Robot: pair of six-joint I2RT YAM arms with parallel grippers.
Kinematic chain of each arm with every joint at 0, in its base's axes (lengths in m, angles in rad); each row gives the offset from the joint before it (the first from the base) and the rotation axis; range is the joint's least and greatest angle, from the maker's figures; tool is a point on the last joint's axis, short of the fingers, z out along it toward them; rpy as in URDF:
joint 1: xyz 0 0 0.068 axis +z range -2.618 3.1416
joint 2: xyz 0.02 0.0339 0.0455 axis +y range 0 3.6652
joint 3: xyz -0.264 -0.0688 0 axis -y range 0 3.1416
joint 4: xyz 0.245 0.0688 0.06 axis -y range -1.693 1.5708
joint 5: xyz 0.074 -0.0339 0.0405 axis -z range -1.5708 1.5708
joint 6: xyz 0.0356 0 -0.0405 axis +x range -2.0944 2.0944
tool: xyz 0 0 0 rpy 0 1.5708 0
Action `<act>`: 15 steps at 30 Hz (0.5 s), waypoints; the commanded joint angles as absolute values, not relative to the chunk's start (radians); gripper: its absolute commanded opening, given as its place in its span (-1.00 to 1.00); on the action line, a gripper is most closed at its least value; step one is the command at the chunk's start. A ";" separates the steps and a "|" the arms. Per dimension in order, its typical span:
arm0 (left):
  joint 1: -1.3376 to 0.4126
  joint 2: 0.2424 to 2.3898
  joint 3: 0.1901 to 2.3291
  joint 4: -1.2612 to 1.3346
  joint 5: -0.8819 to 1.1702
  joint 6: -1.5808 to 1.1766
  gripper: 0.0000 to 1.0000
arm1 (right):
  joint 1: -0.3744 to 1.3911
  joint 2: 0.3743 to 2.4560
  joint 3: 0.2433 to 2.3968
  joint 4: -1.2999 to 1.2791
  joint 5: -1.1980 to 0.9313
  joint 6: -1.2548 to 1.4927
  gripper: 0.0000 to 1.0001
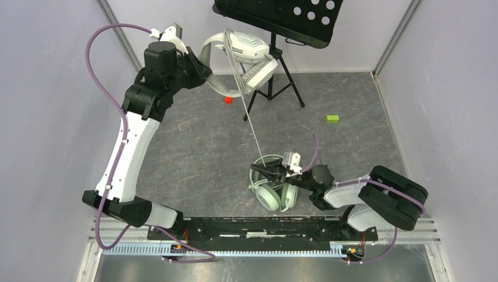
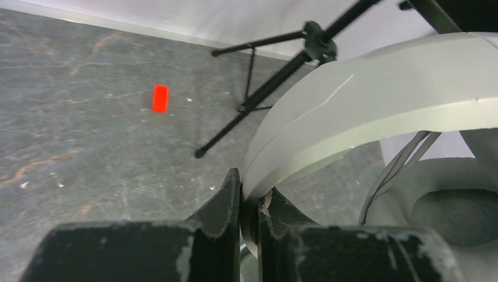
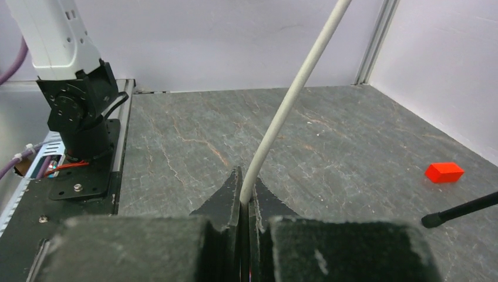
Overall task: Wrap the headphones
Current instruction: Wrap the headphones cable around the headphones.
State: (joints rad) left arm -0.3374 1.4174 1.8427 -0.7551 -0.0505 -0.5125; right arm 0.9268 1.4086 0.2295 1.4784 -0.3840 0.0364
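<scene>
My left gripper [image 1: 202,73] is raised at the back and shut on the headband of the white-grey headphones [image 1: 244,56], whose chevron-marked earcups hang beside the stand. In the left wrist view the jaws [image 2: 249,197] pinch the pale headband [image 2: 352,100], with an earcup [image 2: 446,200] to the right. The thin pale cable [image 1: 249,117] runs taut from this headset down to my right gripper [image 1: 282,172], which is shut on it. The right wrist view shows the cable [image 3: 293,94] rising from between the closed jaws [image 3: 245,197]. The mint-green headphones [image 1: 270,191] lie on the table right under the right gripper.
A black music stand [image 1: 282,17] on a tripod [image 1: 276,82] stands at the back, right behind the held headset. A small red block [image 1: 227,100] and a green block [image 1: 333,118] lie on the grey table. Walls close in on both sides.
</scene>
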 commanded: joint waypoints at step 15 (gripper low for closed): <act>-0.330 1.251 1.815 -0.812 0.398 -0.387 -0.96 | 0.713 1.449 0.225 1.606 -0.366 0.097 -0.90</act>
State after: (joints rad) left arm -0.3351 1.2854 1.8065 -0.8165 0.3141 -0.4702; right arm 0.7609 1.4509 0.2455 1.4788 -0.3408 0.0521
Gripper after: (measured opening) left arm 0.139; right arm 0.042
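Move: The left gripper holds the white headphones by the left end of the band; their middle is roughly 10 cm to its right, 3 cm ahead and about level. The right gripper pinches the cable and has those headphones about 24 cm ahead, 4 cm left and 21 cm above. Green headphones lie about 2 cm back, 5 cm right and 16 cm below the right hand. The red block is some 9 cm ahead, 3 cm right and 40 cm below the left hand. Still gripping the headband, the left hand draws the white headphones back about 8 cm towards the cable hand, with a smaller shift right, and turns them some 20 degrees clockwise. The right hand keeps its pinch on the cable and travels about 6 cm forward and some 3 cm right, nearly level, bringing the cable in under them. ##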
